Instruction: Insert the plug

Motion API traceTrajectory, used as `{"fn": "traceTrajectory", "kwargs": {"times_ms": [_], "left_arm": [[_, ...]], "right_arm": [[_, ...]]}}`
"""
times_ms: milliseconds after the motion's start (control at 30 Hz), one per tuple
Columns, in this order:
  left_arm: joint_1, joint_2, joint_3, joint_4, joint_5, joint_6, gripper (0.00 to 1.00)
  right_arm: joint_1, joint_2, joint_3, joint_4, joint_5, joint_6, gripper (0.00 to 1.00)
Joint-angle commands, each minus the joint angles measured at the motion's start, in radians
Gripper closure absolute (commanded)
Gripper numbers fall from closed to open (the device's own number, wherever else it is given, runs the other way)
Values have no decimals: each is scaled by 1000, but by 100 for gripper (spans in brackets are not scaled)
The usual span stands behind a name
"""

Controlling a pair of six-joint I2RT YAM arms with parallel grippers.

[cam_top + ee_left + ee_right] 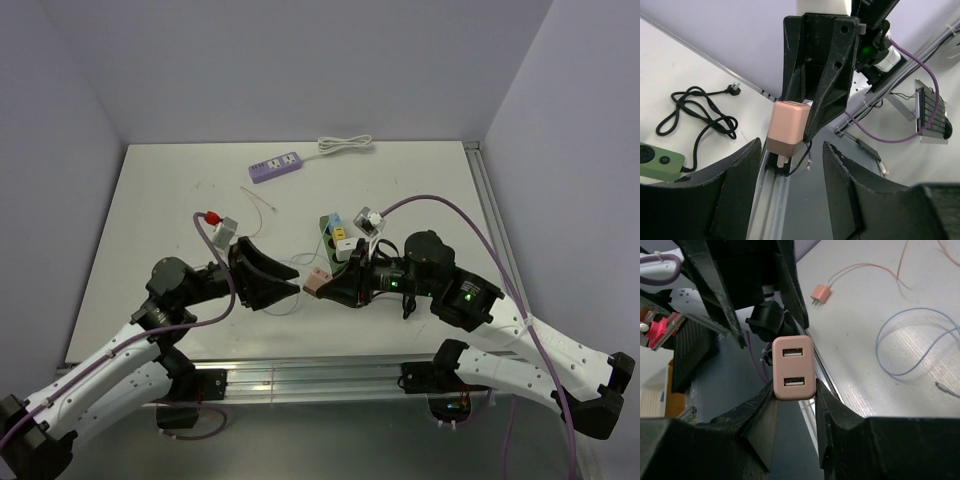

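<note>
The plug (316, 284) is a pink block charger with two USB sockets (793, 367), held off the table near the front edge. My right gripper (328, 287) is shut on its sides, its fingertips (771, 390) pressed against the block. My left gripper (297, 280) faces it from the left, open, the plug (786, 127) just beyond its fingertips (756, 150) and not touching them. Metal prongs show under the plug in the left wrist view. A green power strip (333, 237) lies behind my right gripper with yellow and white plugs in it.
A purple power strip (277, 165) with a coiled white cord (345, 145) lies at the back. A red cable fitting and grey wrist camera sit on my left arm. A small orange charger (819, 293) and a thin looped blue cable (920, 340) lie on the table. A black cord (695, 112) trails from the green strip.
</note>
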Motion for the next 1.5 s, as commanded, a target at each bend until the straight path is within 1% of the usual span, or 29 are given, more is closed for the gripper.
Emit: {"fn": "traceTrajectory", "kwargs": {"times_ms": [0,133,233,467,500,533,633,733,800,1000,1100,1167,1200,1233,1267,1300,1333,1367,1400,1433,1467], "left_arm": [[-5,42,19,86,79,-12,43],[-20,70,29,81,95,-13,44],[-29,70,33,69,77,-9,45],[-40,97,52,51,78,-9,51],[-41,100,55,51,83,-10,52],[-43,103,56,52,87,-10,57],[-46,102,58,55,81,-13,63],[-48,94,58,60,76,-22,69],[-48,90,56,78,78,-33,71],[-48,103,50,158,101,-101,69],[-49,99,47,170,95,-113,72],[-51,88,41,183,81,-122,78],[-51,85,41,184,75,-130,83],[-49,85,44,183,73,-133,100],[-51,88,47,167,67,-133,100],[-51,88,51,158,70,-130,100],[-49,88,58,154,73,-116,100],[-51,82,58,135,78,-107,100],[-49,74,59,114,76,-78,100],[-49,67,62,92,76,-58,100],[-49,51,65,28,69,-36,100]], "right_arm": [[-5,-3,25,97,-57,30,100],[-4,-1,22,121,-78,38,100],[-4,8,22,124,-84,39,100],[-4,9,13,149,-88,56,100],[-4,9,10,150,-91,56,100],[-5,12,11,150,-92,56,100],[-5,14,10,150,-97,56,100],[-4,17,5,160,-103,61,100],[-4,19,5,164,-107,64,100],[-4,29,10,172,-115,65,100],[-5,26,8,173,-117,67,100],[-4,28,8,169,-124,70,100],[-4,29,10,169,-127,71,100],[-4,35,13,163,-133,73,100],[-4,39,19,157,-137,74,96],[-4,43,31,146,-137,76,84],[-4,52,40,117,-132,77,79],[-5,57,51,97,-123,76,67],[-4,62,71,75,-102,76,46],[-5,68,82,22,-89,76,37],[-5,71,103,-6,-74,73,31]]}}
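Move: The pink plug, in my right fingers about 2 cm past the pads, lies some 4 cm to the right of my left hand point, 1 cm nearer my base and 2 cm lower. My left gripper, which is to take it, is about 6 cm to the left of my right hand point, 1 cm ahead and 2 cm higher. From my left hand the green power strip lies roughly 23 cm ahead, 9 cm right and 30 cm down; its white plug, 22 cm ahead, 10 cm right, 27 cm down. I dip my open left hand and bring it about 1.5 cm right and as much back, turning slightly clockwise, until its fingers straddle the pink plug, then close them to pinch its sides. My right hand brings the plug about 1 cm left and 2 cm up to meet them. With both gripping, they rise about 1 cm, then my right fingers open and let go. ##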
